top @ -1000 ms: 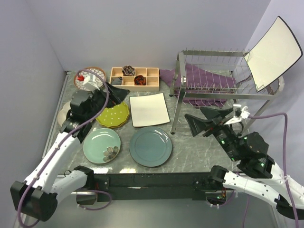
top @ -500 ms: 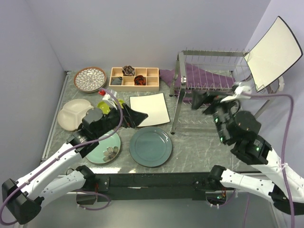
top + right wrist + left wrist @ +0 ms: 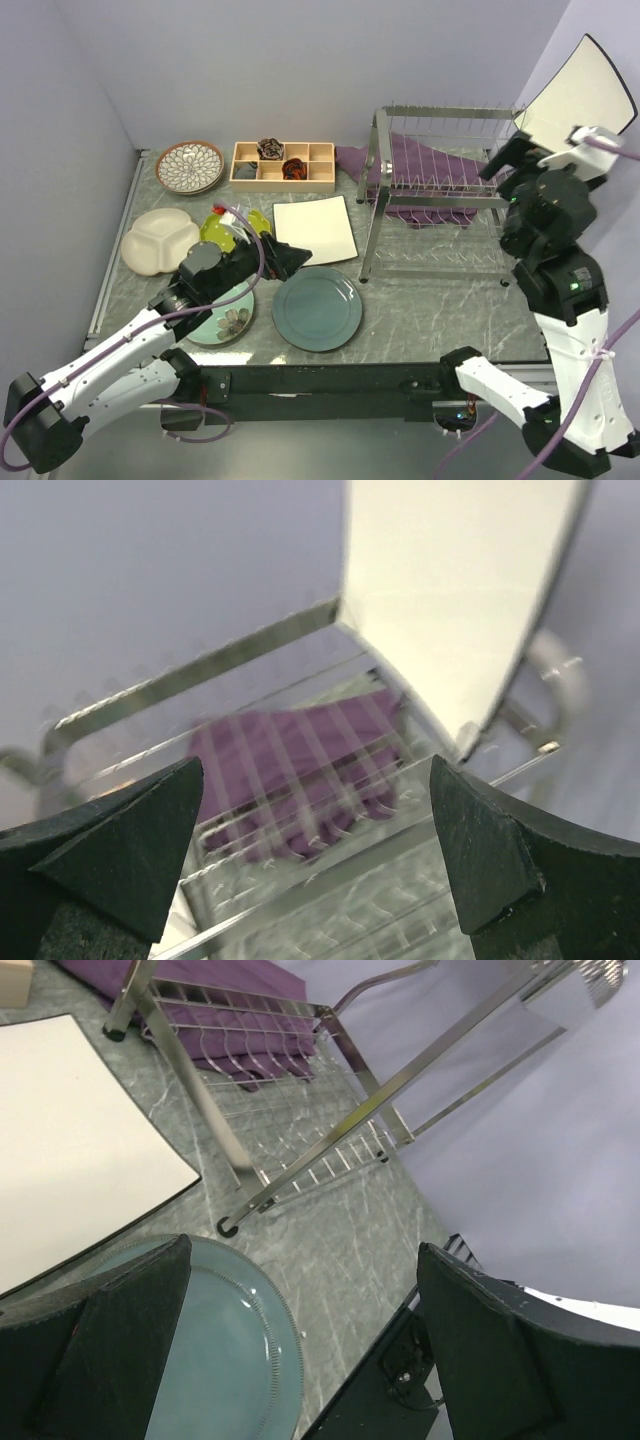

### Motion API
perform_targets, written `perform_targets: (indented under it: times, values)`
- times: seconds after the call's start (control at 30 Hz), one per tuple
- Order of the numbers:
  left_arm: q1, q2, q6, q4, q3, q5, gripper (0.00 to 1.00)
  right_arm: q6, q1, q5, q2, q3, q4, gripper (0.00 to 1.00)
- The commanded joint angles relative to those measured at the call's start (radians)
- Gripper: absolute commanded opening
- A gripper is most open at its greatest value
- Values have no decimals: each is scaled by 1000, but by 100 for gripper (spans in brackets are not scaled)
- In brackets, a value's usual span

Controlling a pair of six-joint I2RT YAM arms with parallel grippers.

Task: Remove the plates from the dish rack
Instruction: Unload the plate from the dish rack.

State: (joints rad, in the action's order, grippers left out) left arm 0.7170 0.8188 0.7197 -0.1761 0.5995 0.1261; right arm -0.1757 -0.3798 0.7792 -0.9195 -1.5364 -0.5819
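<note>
One white square plate stands upright at the right end of the silver wire dish rack. My right gripper is raised beside the rack, open and empty; its wrist view faces that plate and the rack between the jaws. The left gripper hovers open and empty over the table, above the rim of the teal plate, which shows under it. Flat on the table lie another white square plate, a yellow-green plate, a pale green floral plate, a cream divided plate and a petal-patterned plate.
A wooden compartment tray with small items sits at the back. A purple cloth lies under the rack. The rack's front left leg stands just right of the flat white plate. Walls close in on both sides.
My left gripper drew back from the back-left plates toward the teal plate and opened slightly wider. The right arm rose and swung right toward the upright white plate.
</note>
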Motion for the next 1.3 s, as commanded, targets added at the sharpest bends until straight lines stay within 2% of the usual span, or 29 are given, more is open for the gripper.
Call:
perform_targets:
  times: [0.0, 0.07, 0.17, 0.37, 0.47, 0.57, 0.6, 0.7, 0.83, 0.97, 1.1, 1.17, 1.27]
  values:
    - [6, -23, -28, -69, -23, -39, 100, 24, 219, -122, -59, -166, -88, 100]
    - [7, -29, -28, -71, -23, -40, 99, 21, 295, -237, -100, -258, -137, 100]
    - [7, -43, -26, -72, -33, -46, 100, 25, 418, -331, -163, -335, -203, 100]
    - [10, -55, -28, -69, -38, -57, 99, 21, 662, -544, -193, -358, -211, 100]
    - [10, -50, -31, -82, -46, -52, 99, 24, 780, -684, -223, -390, -219, 100]
    - [10, -32, -31, -86, -46, -39, 99, 18, 919, -903, -271, -438, -210, 100]
    - [10, -21, -29, -85, -37, -33, 99, 19, 942, -925, -312, -464, -240, 100]
    - [12, -4, -23, -103, -32, -3, 100, 38, 986, -902, -373, -548, -277, 100]
    - [12, 19, -23, -122, -27, 12, 100, 2, 1082, -1130, -375, -484, -181, 99]
    - [13, 31, -23, -99, -29, 7, 100, 39, 1101, -1199, -406, -468, -128, 96]
    - [30, 7, -45, -91, -49, -34, 99, 61, 1110, -1248, -452, -493, -127, 83]
    - [30, 0, -51, -82, -49, -52, 99, 58, 1111, -1297, -472, -496, -108, 81]
    - [32, -9, -52, -89, -52, -43, 99, 65, 1110, -1293, -492, -515, -108, 75]
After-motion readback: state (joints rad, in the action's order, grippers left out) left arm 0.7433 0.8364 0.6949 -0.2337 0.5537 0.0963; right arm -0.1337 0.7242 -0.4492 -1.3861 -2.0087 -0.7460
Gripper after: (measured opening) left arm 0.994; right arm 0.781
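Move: The right hand is empty, over the front left of the white square plate that stands upright in the rack. The plate's middle is about 15 cm ahead of it, 16 cm to its right and level with it. The rack's emptied top shelf has its middle some 17 cm straight ahead and 13 cm lower, and the purple cloth lies about 25 cm ahead, 5 cm right and 40 cm down. From the left hand the plate is roughly 20 cm ahead, 52 cm right and 20 cm higher. Rightward along the front of the rack, the right hand sweeps about 15 cm with its fingers wide open, rising some 5 cm on the way and easing most of that back down. It then pushes forward towards the white square plate's near edge, about 5 cm in all, turning slightly counter-clockwise and tipping down a little, while the fingers straddle the edge and start to close, still well open. ##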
